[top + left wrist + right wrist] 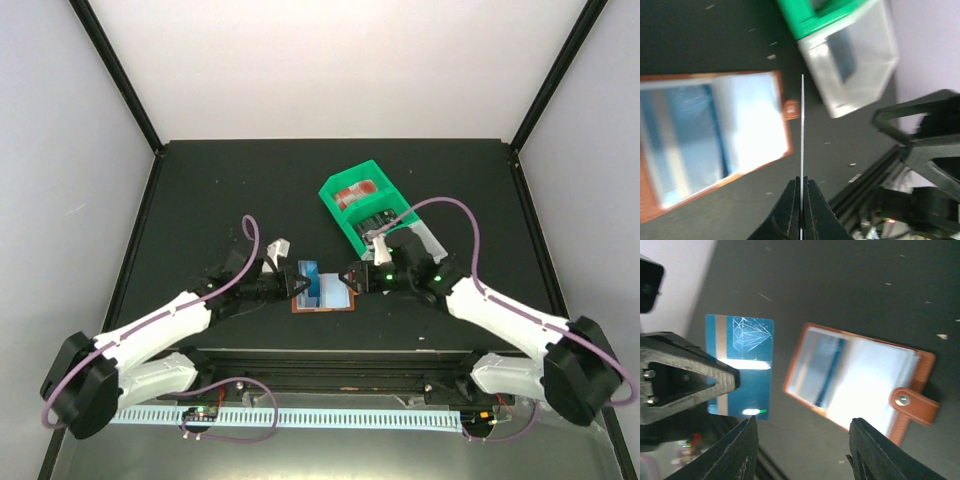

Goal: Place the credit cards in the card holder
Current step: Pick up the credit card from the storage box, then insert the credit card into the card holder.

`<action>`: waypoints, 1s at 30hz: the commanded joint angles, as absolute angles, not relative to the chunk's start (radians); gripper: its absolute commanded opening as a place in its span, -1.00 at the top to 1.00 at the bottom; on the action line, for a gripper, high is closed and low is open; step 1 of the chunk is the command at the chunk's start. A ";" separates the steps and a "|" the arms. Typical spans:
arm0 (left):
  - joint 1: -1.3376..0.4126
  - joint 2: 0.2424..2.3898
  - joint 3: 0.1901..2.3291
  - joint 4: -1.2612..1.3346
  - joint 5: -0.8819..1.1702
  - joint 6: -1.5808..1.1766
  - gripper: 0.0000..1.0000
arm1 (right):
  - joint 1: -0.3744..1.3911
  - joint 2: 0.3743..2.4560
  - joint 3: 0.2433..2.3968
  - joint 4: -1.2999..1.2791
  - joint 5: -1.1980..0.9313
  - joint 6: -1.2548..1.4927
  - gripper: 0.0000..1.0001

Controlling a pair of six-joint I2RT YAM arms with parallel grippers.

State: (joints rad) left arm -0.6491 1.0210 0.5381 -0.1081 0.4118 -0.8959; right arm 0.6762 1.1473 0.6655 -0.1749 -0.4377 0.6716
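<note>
One blue credit card (742,365) with light print is upright, held above the table by my left gripper (801,186), which is shut on the middle of one long edge. In the left wrist view that card (802,125) shows edge-on as a thin pale line. The brown card holder (855,385) lies open on the black table with its clear sleeves up, a blue card inside, and its strap with a snap (902,400) sticking out. In the top view the holder (325,298) lies between both grippers. My right gripper (802,427) stands open and empty just beside the held card.
A green bin (345,205) holding a red card (360,190) stands behind the holder. A clear plastic bin (425,240) sits next to it under my right arm. The table's near edge with a black rail (330,355) is just below the holder.
</note>
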 commanded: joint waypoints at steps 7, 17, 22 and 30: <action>-0.637 1.271 0.505 -0.002 0.414 -0.822 0.97 | 0.956 1.526 0.878 -0.393 0.124 0.547 0.04; -0.638 1.391 0.513 0.080 0.424 -0.808 0.97 | 1.025 1.680 0.971 -0.519 0.355 0.584 -0.03; -0.637 1.449 0.497 0.167 0.466 -0.826 0.97 | 1.025 1.704 0.943 -0.503 0.330 0.599 -0.06; -0.636 1.459 0.494 0.173 0.432 -0.829 0.97 | 1.026 1.736 0.911 -0.480 0.294 0.636 0.03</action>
State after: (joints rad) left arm -0.6426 1.4551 0.5011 0.1322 0.4419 -0.8295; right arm 1.0206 1.7077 0.9367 -0.4801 0.2844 0.5995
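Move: The left hand already grips the blue card some 14 cm above the open card holder, whose middle lies about 4 cm to the right and 3 cm ahead of that hand. From the empty, half-open right hand the holder's middle is about 5 cm left, 1 cm ahead and 15 cm down, with its clasp about 1 cm right and 1 cm ahead. The storage box's white compartment stands some 14 cm to that hand's right and 10 cm ahead. The right hand drops about 13 cm to the clasp side of the card holder, swinging some 3 cm left and back again on the way, while its wrist tips nearly 50 degrees until the half-open fingers point almost straight down over the right page's edge and the clasp. The left hand keeps its grip on the blue card and lowers it roughly 10 cm, fast at first and then easing, towards the holder near its spine, with the fingers dipping about 10 degrees. ##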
